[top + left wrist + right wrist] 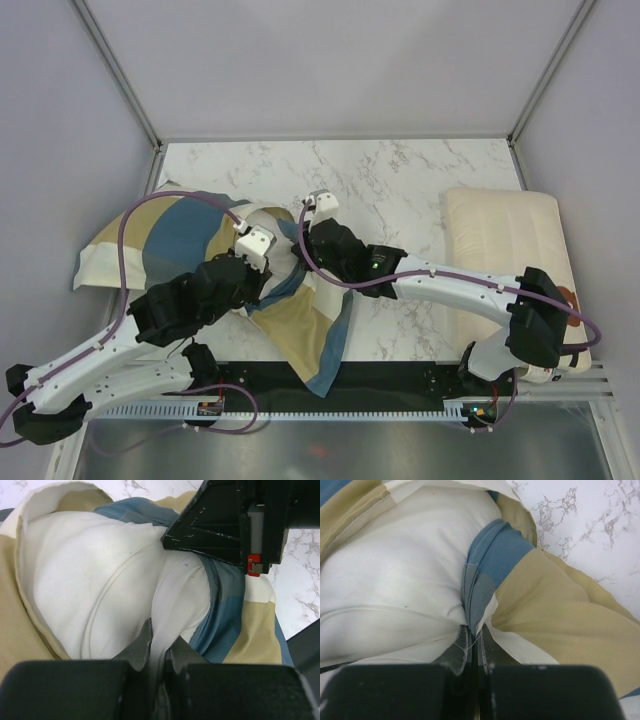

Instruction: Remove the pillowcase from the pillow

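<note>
The pillowcase (180, 240), in steel blue, tan and cream blocks, lies at the left of the table with its open end bunched between the arms. The plain off-white pillow (264, 214) bulges out of that opening. My left gripper (266, 234) is shut on a pinch of the white pillow (90, 580), seen between its jaws in the left wrist view (159, 645). My right gripper (302, 232) is shut on the blue hem of the pillowcase (490, 560), right beside the pillow (395, 580); its jaws (476, 641) are closed on the fold. The pillowcase (235, 620) hangs to the right of my left jaws.
A flatter cream bear-print pillow (510, 250) lies at the table's right edge, under the right arm's elbow. The marble table (400, 180) shows bare at the back. A tail of pillowcase (320, 360) drapes over the near edge. The right gripper's black body (235, 520) is close above the pillow.
</note>
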`<action>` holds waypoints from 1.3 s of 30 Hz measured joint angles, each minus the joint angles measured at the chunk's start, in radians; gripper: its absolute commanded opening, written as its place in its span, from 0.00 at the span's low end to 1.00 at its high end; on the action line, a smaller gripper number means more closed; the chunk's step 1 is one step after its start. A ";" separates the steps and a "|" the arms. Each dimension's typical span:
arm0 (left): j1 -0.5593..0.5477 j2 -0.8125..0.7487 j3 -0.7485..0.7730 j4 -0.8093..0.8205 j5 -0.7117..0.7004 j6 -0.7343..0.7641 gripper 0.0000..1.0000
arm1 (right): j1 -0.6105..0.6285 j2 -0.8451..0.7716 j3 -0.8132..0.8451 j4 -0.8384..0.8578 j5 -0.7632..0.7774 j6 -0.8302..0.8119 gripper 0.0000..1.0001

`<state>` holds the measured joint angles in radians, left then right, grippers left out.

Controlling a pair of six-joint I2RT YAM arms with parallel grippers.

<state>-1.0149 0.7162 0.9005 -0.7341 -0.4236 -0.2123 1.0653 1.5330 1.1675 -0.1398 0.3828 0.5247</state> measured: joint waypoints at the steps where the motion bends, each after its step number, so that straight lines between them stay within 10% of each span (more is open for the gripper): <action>1: -0.002 -0.008 0.000 -0.003 -0.014 -0.004 0.02 | 0.000 0.000 -0.006 0.010 -0.001 0.013 0.00; 24: -0.009 -0.035 0.007 -0.015 -0.017 -0.020 0.02 | -0.131 -0.103 -0.169 0.177 -0.323 0.103 0.01; 39: -0.008 0.018 -0.048 0.018 0.045 -0.010 0.02 | -0.205 -0.096 -0.277 0.247 -0.493 0.077 0.62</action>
<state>-1.0233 0.7341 0.8524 -0.7162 -0.3786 -0.2222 0.8600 1.4372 0.8906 0.1074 -0.1104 0.6018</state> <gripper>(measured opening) 0.095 0.568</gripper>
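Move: The right hand already pinches the pillowcase's blue hem. The pillow's white bulge lies about 5 cm to its left and 3 cm ahead, a little lower. The loose striped tail hangs some 15 cm back and 2 cm right, about 8 cm below. The left hand still grips the white pillow end, with the pinched hem roughly 9 cm ahead and 7 cm right of this hand. Right hand tugs the hem right about 2 cm, then sinks some 3 cm, opening; left keeps its grip. ##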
